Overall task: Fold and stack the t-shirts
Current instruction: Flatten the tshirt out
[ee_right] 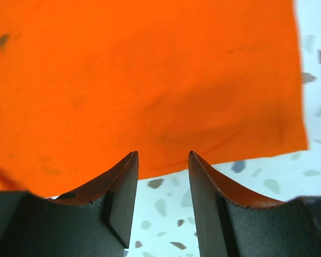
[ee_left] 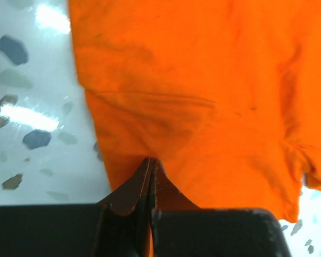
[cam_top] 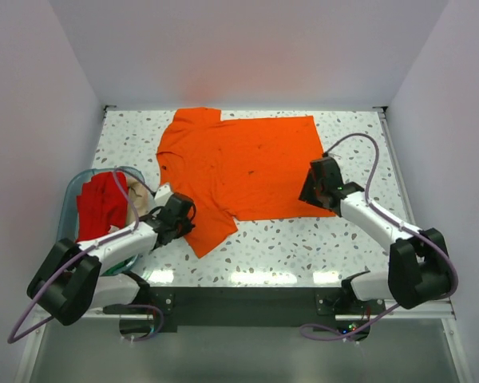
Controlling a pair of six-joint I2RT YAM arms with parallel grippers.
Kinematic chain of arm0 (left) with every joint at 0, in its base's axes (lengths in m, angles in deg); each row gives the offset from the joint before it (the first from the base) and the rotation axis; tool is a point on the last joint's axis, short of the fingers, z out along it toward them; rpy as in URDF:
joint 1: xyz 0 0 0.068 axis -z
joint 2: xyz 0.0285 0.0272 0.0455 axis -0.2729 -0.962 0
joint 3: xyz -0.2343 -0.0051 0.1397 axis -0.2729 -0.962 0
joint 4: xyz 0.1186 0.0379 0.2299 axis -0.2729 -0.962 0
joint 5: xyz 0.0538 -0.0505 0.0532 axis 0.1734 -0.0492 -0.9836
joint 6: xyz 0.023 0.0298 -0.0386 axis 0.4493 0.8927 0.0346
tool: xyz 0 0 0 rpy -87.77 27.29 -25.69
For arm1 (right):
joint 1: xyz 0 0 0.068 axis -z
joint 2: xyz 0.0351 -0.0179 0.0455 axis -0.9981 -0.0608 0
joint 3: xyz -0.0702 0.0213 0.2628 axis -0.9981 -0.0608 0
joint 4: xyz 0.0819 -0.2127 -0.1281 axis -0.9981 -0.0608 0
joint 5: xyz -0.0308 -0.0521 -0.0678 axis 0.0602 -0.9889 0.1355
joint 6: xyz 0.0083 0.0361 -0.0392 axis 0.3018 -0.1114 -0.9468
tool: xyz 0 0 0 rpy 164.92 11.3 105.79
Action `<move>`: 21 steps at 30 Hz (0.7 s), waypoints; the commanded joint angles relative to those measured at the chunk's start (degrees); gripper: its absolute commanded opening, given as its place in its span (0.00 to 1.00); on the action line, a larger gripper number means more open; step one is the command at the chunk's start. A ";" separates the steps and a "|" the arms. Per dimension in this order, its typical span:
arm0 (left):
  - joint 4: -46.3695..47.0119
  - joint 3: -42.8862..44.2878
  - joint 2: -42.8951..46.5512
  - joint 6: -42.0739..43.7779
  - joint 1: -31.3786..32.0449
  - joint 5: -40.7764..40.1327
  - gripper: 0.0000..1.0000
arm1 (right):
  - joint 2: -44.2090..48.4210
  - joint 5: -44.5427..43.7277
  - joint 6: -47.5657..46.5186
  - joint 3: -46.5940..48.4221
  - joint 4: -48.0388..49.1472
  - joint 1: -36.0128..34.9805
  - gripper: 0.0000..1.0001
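A bright orange t-shirt with small dark specks lies spread flat on the speckled table. My left gripper sits at its near left sleeve. In the left wrist view that gripper is shut, its tips pinching the edge of the orange cloth. My right gripper moves above the shirt's near right hem. Seen from the right wrist, this gripper is open, its tips above the hem of the orange cloth, with only bare table between the fingers.
A translucent teal tub stands at the left edge of the table, holding a red shirt and a bit of beige cloth. Purple cables loop from both arms. White walls close in the back and sides.
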State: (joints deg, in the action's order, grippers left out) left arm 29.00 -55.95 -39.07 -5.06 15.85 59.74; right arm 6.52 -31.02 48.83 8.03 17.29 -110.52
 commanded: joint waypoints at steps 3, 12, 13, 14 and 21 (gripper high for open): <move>-5.54 -3.60 2.64 -3.08 0.57 -5.41 0.00 | 2.52 7.81 -1.23 -5.48 1.13 12.57 0.46; -16.25 -6.94 12.21 -7.47 0.49 -7.17 0.00 | 3.75 12.57 -2.46 -10.15 1.31 23.92 0.46; -17.05 -6.85 13.10 -7.91 0.57 -7.25 0.00 | 3.84 12.83 -2.63 -10.32 0.96 24.79 0.46; -17.76 -6.94 13.97 -8.70 0.49 -7.25 0.00 | 4.36 13.01 -2.54 -10.76 0.87 26.28 0.46; -20.05 -4.75 17.06 -8.54 0.57 -5.76 0.00 | 4.46 13.80 -2.28 -12.08 1.48 27.70 0.46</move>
State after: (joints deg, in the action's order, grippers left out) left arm 11.47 -62.27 -22.59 -12.89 16.13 54.67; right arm 10.06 -18.78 47.08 -3.46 17.82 -82.98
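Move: The shut left fingertips already rest on the t-shirt's near-left sleeve, whose middle is about 6 cm right and 1 cm back; the blue basket lies roughly 30 cm left and 2 cm ahead. From the open right hand, the hem's near-right corner is about 11 cm right, 3 cm back and 7 cm below; the t-shirt's body centres some 25 cm left and 14 cm ahead. Left fingertips drag back-left over the sleeve while the right hand sweeps about 12 cm right, sinking towards the corner. ##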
